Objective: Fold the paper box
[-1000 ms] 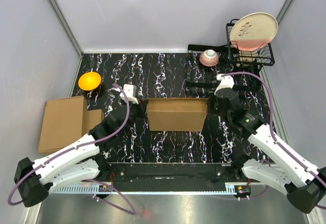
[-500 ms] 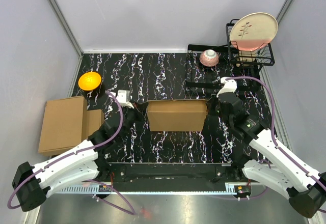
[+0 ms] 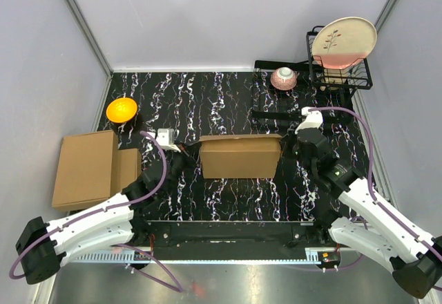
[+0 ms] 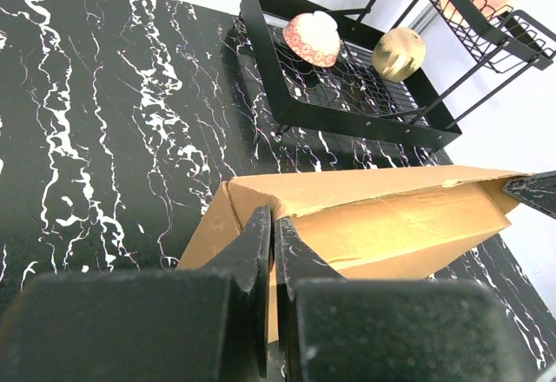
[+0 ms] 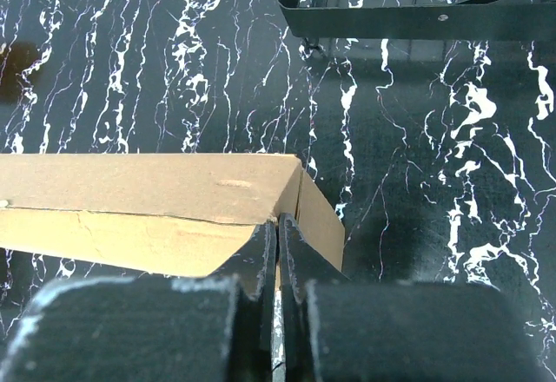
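The paper box (image 3: 239, 156) stands as a brown cardboard box in the middle of the black marbled table, its lid panel held partly open. My left gripper (image 3: 188, 157) is shut and at lid height at the box's left end. In the left wrist view its tips (image 4: 273, 219) point at the box's (image 4: 382, 217) near left corner. My right gripper (image 3: 287, 152) is shut at the box's right end. Its tips (image 5: 279, 220) sit right at the lid's right corner. Each gripper pinches a corner of the lid.
A stack of flat brown cardboard (image 3: 86, 168) lies at the left edge, with an orange bowl (image 3: 121, 109) behind it. At the back right a black wire tray (image 3: 266, 69) holds a pink bowl (image 3: 284, 78). A dish rack (image 3: 340, 76) there carries a plate (image 3: 343, 41).
Both grippers have stayed at the box ends, the left wrist moving left and toward me, the right wrist moving right and toward me. The box stays put.
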You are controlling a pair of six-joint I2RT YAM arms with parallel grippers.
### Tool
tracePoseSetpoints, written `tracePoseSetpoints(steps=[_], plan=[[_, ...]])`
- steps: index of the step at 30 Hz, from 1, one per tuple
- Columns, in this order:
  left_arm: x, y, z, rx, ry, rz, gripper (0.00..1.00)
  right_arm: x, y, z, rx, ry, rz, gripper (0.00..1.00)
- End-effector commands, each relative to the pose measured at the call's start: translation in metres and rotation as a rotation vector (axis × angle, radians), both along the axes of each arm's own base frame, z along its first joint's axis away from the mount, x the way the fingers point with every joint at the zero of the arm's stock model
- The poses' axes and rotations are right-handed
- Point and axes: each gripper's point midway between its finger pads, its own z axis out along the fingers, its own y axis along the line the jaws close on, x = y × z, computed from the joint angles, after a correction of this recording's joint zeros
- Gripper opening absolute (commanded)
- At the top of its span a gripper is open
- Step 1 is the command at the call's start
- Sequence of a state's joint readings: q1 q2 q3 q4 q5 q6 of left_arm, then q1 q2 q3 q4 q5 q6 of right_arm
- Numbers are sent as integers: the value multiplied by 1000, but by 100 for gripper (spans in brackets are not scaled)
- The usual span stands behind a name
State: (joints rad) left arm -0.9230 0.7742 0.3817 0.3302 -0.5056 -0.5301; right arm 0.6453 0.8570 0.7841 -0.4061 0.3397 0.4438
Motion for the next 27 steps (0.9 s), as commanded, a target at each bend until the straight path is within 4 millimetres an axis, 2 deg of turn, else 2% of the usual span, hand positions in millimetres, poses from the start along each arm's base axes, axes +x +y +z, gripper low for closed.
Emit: tracePoseSetpoints(steps=[1, 6, 11, 15, 16, 19, 20, 22, 23, 24, 27], plan=[[-17, 4, -71, 161, 149, -34, 0, -32, -11, -63, -75, 214, 12, 0], [-20, 9, -82, 178, 163, -18, 0, -35, -11, -66, -56, 225, 6, 0], [-23, 13, -103, 260, 187, -5, 0, -40, -10, -70, -43, 251, 8, 0], [-21, 16, -103, 276, 175, 12, 0, -41, -12, -62, -26, 240, -12, 1], [-20, 17, -99, 272, 164, 18, 0, -43, -14, -60, -26, 241, -14, 14], [-18, 20, -89, 280, 140, 30, 0, -43, -20, -40, -20, 208, -38, 36], [-17, 21, -88, 288, 135, 35, 0, -40, -23, -27, -21, 178, -49, 40], [-16, 20, -84, 284, 129, 36, 0, -41, -32, -13, -42, 153, -70, 45], [-16, 21, -83, 285, 128, 39, 0, -39, -34, 4, -41, 121, -69, 45], [-16, 20, -83, 284, 130, 35, 0, -41, -38, 10, -51, 115, -72, 46], [-15, 21, -82, 289, 130, 40, 0, -42, -43, 49, -32, 27, -64, 47]])
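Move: The paper box stands upright between the hands. The middle of its narrow lid is about 14 cm to the left gripper's right and 2 cm ahead, at roughly its height. From the right gripper, the lid's middle is some 14 cm left, 2 cm ahead and level. From the right gripper the pink bowl sits about 40 cm farther out and 7 cm right, well below; from the left one, the yellow bowl is about 30 cm ahead, 36 cm left, near the table. Bring the left gripper down about 2 cm with its shut fingers still pinching the lid's near left corner, then hold there. Lower the right gripper about 1 cm with the near right corner, pause, then open its fingers about halfway, let go, and draw back some 4 cm and 2 cm to the right, the fingers tipping down slightly. ##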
